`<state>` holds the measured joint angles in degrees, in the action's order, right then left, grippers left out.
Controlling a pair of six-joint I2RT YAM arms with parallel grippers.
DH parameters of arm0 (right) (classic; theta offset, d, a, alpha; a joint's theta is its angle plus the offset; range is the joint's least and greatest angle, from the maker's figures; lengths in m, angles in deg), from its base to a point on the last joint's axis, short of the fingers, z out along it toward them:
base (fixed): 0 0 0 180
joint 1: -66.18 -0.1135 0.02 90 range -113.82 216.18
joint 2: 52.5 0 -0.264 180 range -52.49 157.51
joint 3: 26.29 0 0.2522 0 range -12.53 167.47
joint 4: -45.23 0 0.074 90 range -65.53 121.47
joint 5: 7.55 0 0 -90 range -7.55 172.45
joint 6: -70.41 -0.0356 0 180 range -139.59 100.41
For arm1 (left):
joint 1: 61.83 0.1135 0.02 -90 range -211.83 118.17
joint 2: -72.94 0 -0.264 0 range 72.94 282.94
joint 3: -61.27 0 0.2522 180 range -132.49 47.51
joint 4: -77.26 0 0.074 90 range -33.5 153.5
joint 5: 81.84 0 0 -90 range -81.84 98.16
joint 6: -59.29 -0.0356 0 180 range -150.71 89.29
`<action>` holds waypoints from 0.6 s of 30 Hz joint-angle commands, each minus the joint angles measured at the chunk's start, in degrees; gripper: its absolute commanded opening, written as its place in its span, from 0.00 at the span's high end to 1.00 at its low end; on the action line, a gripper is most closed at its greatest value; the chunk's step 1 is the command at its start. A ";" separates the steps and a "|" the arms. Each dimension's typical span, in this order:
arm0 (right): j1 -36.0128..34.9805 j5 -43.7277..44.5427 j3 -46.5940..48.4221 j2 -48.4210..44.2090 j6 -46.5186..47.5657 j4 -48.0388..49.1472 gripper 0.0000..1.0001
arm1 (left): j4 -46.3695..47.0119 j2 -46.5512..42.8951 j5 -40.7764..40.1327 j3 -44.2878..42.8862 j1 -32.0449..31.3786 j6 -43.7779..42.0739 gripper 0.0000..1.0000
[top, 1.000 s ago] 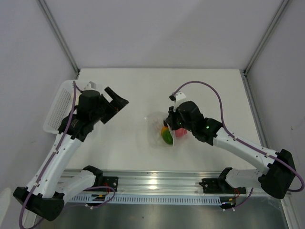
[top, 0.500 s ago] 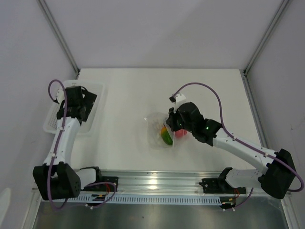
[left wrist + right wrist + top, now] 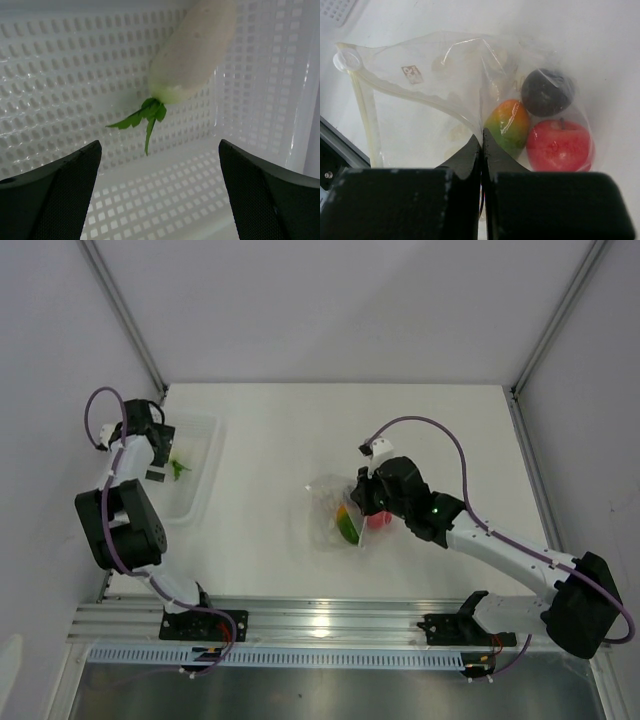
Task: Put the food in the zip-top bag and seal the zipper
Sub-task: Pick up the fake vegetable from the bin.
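The clear zip-top bag (image 3: pixel 425 100) lies at the table's middle (image 3: pixel 328 508), its mouth held up. My right gripper (image 3: pixel 481 139) is shut on the bag's rim, where the pale zipper (image 3: pixel 420 95) curves in. Inside the bag sit an orange-and-green piece (image 3: pixel 507 125), a red ball (image 3: pixel 560 146) and a dark round piece (image 3: pixel 547 92). At the far left my left gripper (image 3: pixel 160 200) stands open inside the white basket (image 3: pixel 60 75). It is just short of a white oblong piece (image 3: pixel 192 50) with green leaves (image 3: pixel 145 112), with nothing between its fingers (image 3: pixel 50 195).
The perforated basket (image 3: pixel 203 490) sits at the table's left edge beside the side wall. The left arm (image 3: pixel 120 520) is folded up close to it. The right arm (image 3: pixel 500 545) stretches across the right half of the table. A purple cable loops above its wrist.
My left arm has swung left and back, from over the table beside the basket down into it. The right gripper has kept its hold on the bag and has not moved.
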<state>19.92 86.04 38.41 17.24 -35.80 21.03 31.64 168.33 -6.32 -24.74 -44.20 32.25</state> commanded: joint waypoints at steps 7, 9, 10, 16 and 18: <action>1.70 -2.45 -2.24 -1.45 0.48 6.47 1.00 | 2.75 12.00 -0.90 -15.37 3.47 -5.29 0.01; 1.96 -2.89 -2.68 -1.27 0.21 7.27 1.00 | 4.60 14.11 -0.11 -16.86 3.38 -9.33 0.01; 2.22 -2.89 -2.86 -0.92 0.04 7.45 1.00 | 5.22 14.73 0.50 -17.48 3.38 -10.13 0.01; 2.75 -4.65 -3.65 -0.48 -0.49 8.59 1.00 | 4.35 19.39 1.74 -19.77 3.73 -12.07 0.01; 2.84 -4.65 -4.09 -0.65 -0.58 8.94 1.00 | 4.17 20.96 3.22 -20.56 3.82 -12.07 0.01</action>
<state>22.41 82.06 34.85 17.20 -36.04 26.76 35.36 187.41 -4.90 -42.47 -41.10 22.68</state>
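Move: The white vegetable lies in the bin about 8 cm ahead of the open left hand and 6 cm to its left, some 7 cm lower, with its leaves towards the hand. The bin's far wall rises roughly 12 cm straight ahead of the hand, and its right wall about 12 cm to the hand's right, level with it. From the right hand, the vegetable lies some 20 cm ahead, 50 cm to the left and 13 cm lower. Forward and to its left, the left hand sweeps about 9 cm along the vegetable from its leafy end towards its body, nearly level at first, then slowing and starting to sink as it arrives, some 3 cm in all. Its fingers stay wide open, with the wrist almost unturned. The right hand holds nearly still, keeping its shut pinch on the bag's edge. ##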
